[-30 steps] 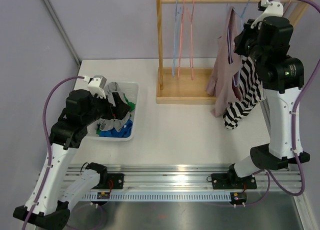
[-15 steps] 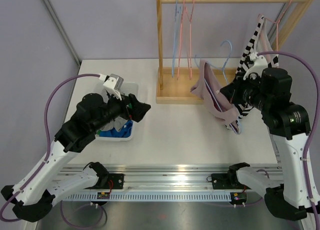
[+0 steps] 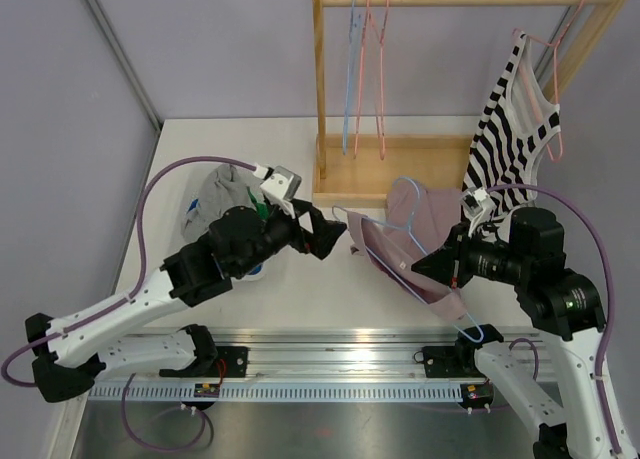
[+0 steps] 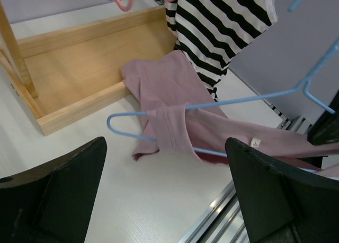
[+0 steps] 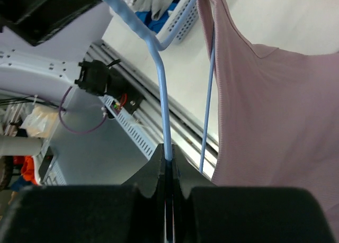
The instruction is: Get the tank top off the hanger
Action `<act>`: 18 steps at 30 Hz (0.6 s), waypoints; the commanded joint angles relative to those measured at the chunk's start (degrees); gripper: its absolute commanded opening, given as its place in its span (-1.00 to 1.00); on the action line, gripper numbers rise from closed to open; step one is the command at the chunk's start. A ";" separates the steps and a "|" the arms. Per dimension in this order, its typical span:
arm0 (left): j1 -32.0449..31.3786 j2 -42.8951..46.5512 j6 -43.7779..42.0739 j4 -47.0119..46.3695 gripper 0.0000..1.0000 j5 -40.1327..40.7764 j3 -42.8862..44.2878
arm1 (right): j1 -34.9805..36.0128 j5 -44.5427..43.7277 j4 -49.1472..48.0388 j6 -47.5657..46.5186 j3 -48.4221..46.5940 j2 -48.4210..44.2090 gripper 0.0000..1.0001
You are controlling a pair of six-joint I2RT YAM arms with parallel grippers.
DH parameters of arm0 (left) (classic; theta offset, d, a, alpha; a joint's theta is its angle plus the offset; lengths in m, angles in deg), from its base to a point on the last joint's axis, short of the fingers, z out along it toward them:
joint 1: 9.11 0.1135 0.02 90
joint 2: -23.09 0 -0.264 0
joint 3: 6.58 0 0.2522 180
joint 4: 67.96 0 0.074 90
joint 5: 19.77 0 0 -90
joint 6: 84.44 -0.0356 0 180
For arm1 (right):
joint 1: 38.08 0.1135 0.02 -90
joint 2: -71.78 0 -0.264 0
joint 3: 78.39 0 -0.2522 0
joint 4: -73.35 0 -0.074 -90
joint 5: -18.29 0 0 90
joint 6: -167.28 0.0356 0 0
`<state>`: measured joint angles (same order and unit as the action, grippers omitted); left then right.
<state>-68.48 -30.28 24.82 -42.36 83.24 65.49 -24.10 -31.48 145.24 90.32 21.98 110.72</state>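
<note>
A pink tank top hangs on a light blue hanger, low over the table in front of the rack. My right gripper is shut on the hanger's wire, and the pink fabric drapes to its left. My left gripper is open just left of the garment and touches nothing. In the left wrist view the tank top and hanger lie ahead of the wide-apart fingers.
A wooden rack stands at the back with empty hangers and a black-and-white striped top on a pink hanger. A white basket of clothes sits at the left. The metal rail runs along the near edge.
The right arm has pulled the blue hanger with the pink top off the rack and down towards the table's front. The left arm has swung from the basket to the centre.
</note>
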 commanded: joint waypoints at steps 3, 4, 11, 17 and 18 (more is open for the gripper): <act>-3.99 -4.99 -0.72 -7.44 0.85 5.79 -0.38 | -0.18 11.54 -7.85 5.42 2.23 -2.72 -1.00; -4.69 -5.60 -0.72 -7.79 0.82 6.05 -0.47 | -0.18 12.58 -8.29 5.68 2.49 -2.73 -1.00; -5.58 -8.42 -0.28 -7.35 0.16 7.37 -0.56 | -0.09 14.36 -8.91 5.78 1.36 -3.17 -1.00; -5.66 -8.25 -0.55 -6.65 -0.78 8.95 -1.00 | -0.18 11.89 -7.85 4.72 0.56 -2.99 -1.00; -5.66 -8.16 -0.72 -6.13 -0.83 9.30 -1.09 | -0.09 11.98 -8.03 4.72 0.65 -2.90 -1.00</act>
<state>-73.88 -38.89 24.45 -45.07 89.40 64.77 -24.10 -20.62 139.93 95.08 24.76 108.06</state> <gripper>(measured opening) 0.117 0.073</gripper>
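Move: The pink tank top's near strap, looped over the hanger's left end, lies about 5 cm ahead of the left hand, 7 cm to its right and 7 cm below. The hanger's tip is some 3 cm farther out and 3 cm to the left of the strap; the right gripper, already holding the hanger, is about 22 cm right of the left hand and 3 cm back. From the right hand the strap lies roughly 8 cm ahead and 15 cm left. The left fingers, wide open to begin with, close on the pink strap and pinch it at the hanger's left end, after the hand has gone down about 4.5 cm and some 4 cm right to it. The right hand keeps its grip on the hanger and brings it back, left and up by 2 to 3 cm, turning about 10 degrees, mostly counter-clockwise with its left side rising, then holds still. ##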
